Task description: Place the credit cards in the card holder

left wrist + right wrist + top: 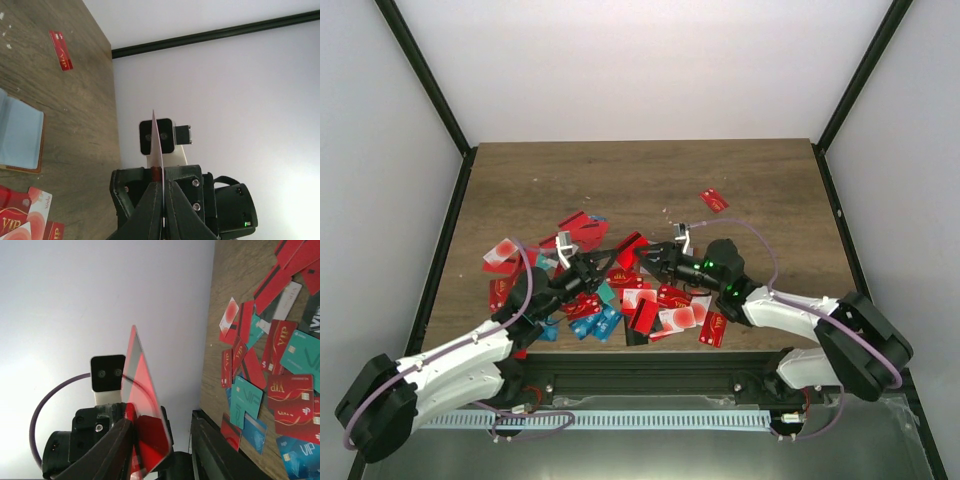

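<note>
Many credit cards (672, 305), mostly red with some teal and blue, lie scattered on the near middle of the wooden table (650, 180); they also fill the right side of the right wrist view (292, 390). The card holder (22, 132) lies open with its pale blue inside up, at the left of the left wrist view. My left gripper (162, 189) is shut on a red card (145, 405), seen edge-on (159, 145) and lifted above the pile. My right gripper (162, 427) faces it with the card's other end between its jaws. The card leans on one finger; a wide gap separates it from the other.
One red card (714, 200) lies alone toward the back right (61, 50). Both arms meet over the pile (630, 260). Black frame posts (430, 90) and white walls surround the table. A metal rail (640, 400) runs along the near edge.
</note>
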Robot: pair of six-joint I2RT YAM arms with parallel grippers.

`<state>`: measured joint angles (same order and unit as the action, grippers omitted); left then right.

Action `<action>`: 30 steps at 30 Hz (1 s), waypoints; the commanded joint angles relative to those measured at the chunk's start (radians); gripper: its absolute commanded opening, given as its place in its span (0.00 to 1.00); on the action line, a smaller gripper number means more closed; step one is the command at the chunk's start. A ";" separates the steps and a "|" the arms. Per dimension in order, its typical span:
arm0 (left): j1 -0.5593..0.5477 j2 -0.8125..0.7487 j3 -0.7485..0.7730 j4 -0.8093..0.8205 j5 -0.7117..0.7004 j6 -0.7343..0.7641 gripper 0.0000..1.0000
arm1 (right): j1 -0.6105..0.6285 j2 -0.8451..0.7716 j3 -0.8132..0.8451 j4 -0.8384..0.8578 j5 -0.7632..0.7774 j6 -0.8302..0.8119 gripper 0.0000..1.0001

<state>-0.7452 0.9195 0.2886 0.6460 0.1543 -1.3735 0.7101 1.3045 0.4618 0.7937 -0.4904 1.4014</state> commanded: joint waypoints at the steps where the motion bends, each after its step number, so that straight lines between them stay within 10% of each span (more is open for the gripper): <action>1: -0.002 -0.029 0.031 -0.021 -0.026 -0.025 0.04 | 0.003 0.022 0.061 0.026 -0.030 -0.013 0.32; 14: -0.002 0.005 0.037 -0.009 -0.013 -0.039 0.05 | 0.003 0.025 0.091 -0.001 -0.059 -0.036 0.02; 18: -0.003 0.032 0.037 -0.013 -0.007 -0.008 0.26 | -0.016 0.008 0.093 -0.064 -0.067 -0.077 0.01; 30: 0.069 0.352 0.310 -0.430 0.099 0.526 0.47 | -0.385 -0.001 0.088 -0.600 -0.238 -0.563 0.01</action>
<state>-0.7063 1.1381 0.4740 0.3950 0.1673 -1.1141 0.3923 1.2949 0.5236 0.4030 -0.6621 1.0531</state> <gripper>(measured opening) 0.469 0.021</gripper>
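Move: The red card is held in the left fingers and already sits between the right hand's open fingers, its middle about 3 cm to the right hand's left and level with it. The card holder lies open some 7 cm ahead, 6 cm right and 20 cm below the right hand. A loose VIP card lies about 2 cm ahead and 5 cm left, down on the table. From the left hand, the held card's middle is about 3 cm right and 1 cm ahead. Up and left by barely 2 cm, the right hand eases farther onto the red card and closes until it pinches it. As the left fingers open and let go, it carries the card roughly 10 cm right, down and forward towards the holder, fingertips dipping. The left hand, now empty, sinks and moves forward about 5 cm, its fingertips tipping down some 20 degrees. ##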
